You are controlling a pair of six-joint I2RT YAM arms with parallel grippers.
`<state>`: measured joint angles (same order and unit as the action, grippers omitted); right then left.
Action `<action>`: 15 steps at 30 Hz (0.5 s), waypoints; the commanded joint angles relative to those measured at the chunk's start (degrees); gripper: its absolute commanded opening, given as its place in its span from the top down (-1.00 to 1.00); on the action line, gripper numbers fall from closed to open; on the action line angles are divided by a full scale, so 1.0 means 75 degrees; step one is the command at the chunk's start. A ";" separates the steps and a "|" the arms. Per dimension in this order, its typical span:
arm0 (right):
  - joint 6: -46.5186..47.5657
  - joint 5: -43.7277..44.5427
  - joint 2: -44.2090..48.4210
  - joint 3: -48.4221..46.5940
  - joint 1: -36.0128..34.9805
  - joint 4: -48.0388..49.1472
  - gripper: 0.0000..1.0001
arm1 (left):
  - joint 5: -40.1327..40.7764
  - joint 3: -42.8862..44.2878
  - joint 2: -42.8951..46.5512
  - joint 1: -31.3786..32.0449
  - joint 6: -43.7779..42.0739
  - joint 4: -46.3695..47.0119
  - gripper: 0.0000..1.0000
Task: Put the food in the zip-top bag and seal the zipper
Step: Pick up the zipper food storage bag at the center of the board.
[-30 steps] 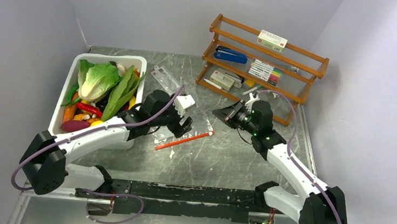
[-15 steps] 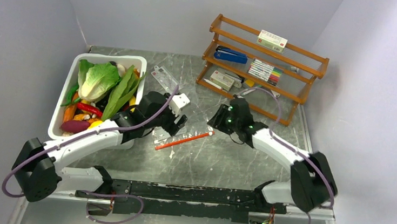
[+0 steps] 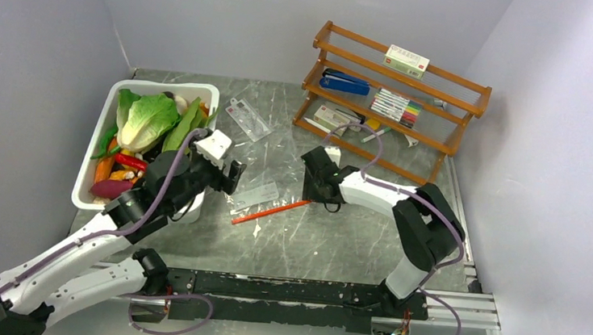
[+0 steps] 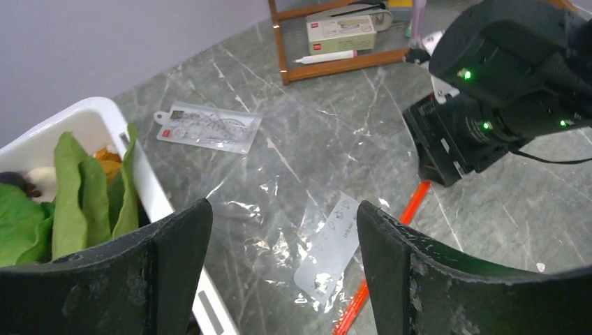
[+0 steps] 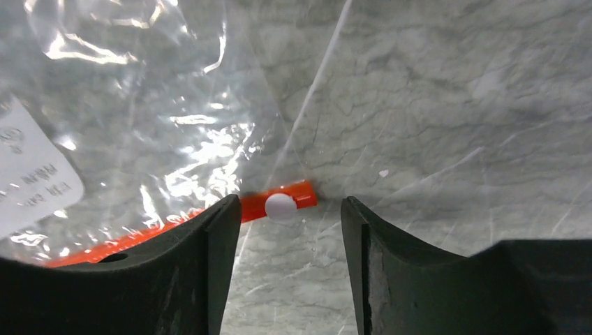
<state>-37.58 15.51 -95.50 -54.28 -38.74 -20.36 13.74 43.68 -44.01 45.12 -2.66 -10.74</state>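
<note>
The clear zip-top bag (image 3: 257,192) lies flat on the table with its white label (image 4: 334,244) up. Its red-orange zipper (image 3: 273,210) runs along the near edge. My right gripper (image 3: 317,192) is open, low over the zipper's right end. In the right wrist view the zipper end (image 5: 279,204) lies just ahead of the gripper (image 5: 290,202). My left gripper (image 3: 228,174) is open and empty, above the bag's left side beside the bin; the bag (image 4: 279,202) shows between its fingers. The food, with lettuce and long green leaves (image 3: 186,125), fills the white bin (image 3: 122,91).
A wooden rack (image 3: 396,103) with a stapler, markers and boxes stands at the back right. A small clear packet with a ruler set (image 3: 247,117) lies behind the bag. The bin's rim (image 4: 150,188) is right beside my left finger.
My left gripper has pulled back leftward off the bag toward the bin. My right gripper has swung left and down to the zipper's right end.
</note>
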 commanded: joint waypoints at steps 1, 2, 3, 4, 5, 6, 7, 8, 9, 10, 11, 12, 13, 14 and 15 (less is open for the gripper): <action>-0.0057 0.0138 -0.0285 0.0094 -0.0180 -0.0096 -0.12 | 0.0474 -0.0342 0.0436 0.0038 0.0104 -0.0333 -0.51; -0.0048 -0.0065 -0.0327 0.0164 -0.0189 0.0125 -0.13 | 0.0443 -0.0416 0.0507 0.0042 0.0109 -0.0298 -0.51; -0.0071 -0.0112 -0.0403 0.0191 -0.0190 0.0231 -0.13 | 0.0414 -0.0481 0.0573 0.0041 0.0110 -0.0263 -0.51; -0.0129 -0.0011 -0.0501 0.0185 -0.0210 0.0176 -0.10 | 0.0383 -0.0536 0.0628 0.0035 0.0110 -0.0225 -0.51; -0.0211 0.0185 -0.0632 0.0148 -0.0244 0.0026 -0.07 | 0.0370 -0.0590 0.0662 0.0041 0.0092 -0.0186 -0.51; -0.0269 0.0405 -0.0758 0.0107 -0.0294 -0.0141 0.00 | 0.0358 -0.0627 0.0673 0.0036 0.0055 -0.0169 -0.52; -0.0317 0.0581 -0.0856 0.0122 -0.0336 -0.0234 0.07 | 0.0332 -0.0642 0.0669 0.0031 -0.0003 -0.0174 -0.52; -0.0350 0.0660 -0.0915 0.0197 -0.0358 -0.0217 0.16 | 0.0306 -0.0635 0.0659 0.0030 -0.0029 -0.0198 -0.53; -0.0355 0.0667 -0.0928 0.0317 -0.0366 -0.0089 0.28 | 0.0303 -0.0633 0.0637 0.0038 -0.0041 -0.0222 -0.53; -0.0366 0.0655 -0.0924 0.0446 -0.0373 0.0058 0.38 | 0.0291 -0.0623 0.0628 0.0039 -0.0053 -0.0236 -0.54; -0.0365 0.0652 -0.0919 0.0542 -0.0370 0.0203 0.47 | 0.0265 -0.0621 0.0609 0.0037 -0.0066 -0.0232 -0.54; -0.0382 0.0667 -0.0910 0.0601 -0.0369 0.0272 0.56 | 0.0241 -0.0634 0.0601 0.0040 -0.0078 -0.0224 -0.54; -0.0405 0.0729 -0.0882 0.0639 -0.0375 0.0310 0.63 | 0.0213 -0.0633 0.0595 0.0039 -0.0088 -0.0218 -0.54; -0.0428 0.0790 -0.0839 0.0685 -0.0376 0.0350 0.70 | 0.0180 -0.0636 0.0597 0.0039 -0.0091 -0.0202 -0.54; -0.0434 0.0846 -0.0759 0.0748 -0.0368 0.0393 0.75 | 0.0123 -0.0633 0.0587 0.0031 -0.0107 -0.0213 -0.54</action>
<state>-39.24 21.63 -98.61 -53.10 -41.04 -15.59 15.33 39.16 -39.70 45.12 -2.66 -12.43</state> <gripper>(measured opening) 0.184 0.767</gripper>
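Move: The right end of the bag's red zipper, with its white knob, lies just under my right hand's open fingers, about 1 cm ahead and 2 cm down. From that hand, the bag's white label is level with it and some 11 cm left. The zipper's far end is about 16 cm left and 6 cm back, while the packaged ruler lies some 20 cm ahead and 15 cm left. From my left hand, the right zipper end is roughly 5 cm ahead, 13 cm right and 25 cm down. I close my right fingers around the right end of the red zipper, from about half open to nearly shut, and pinch it by the white knob. As I settle about 1.5 cm lower I draw back 1 cm, then ease forward almost 2 cm while closing. My left hand, still open and empty, sinks about 2 cm, drifting a little left, and stops high above the table. ##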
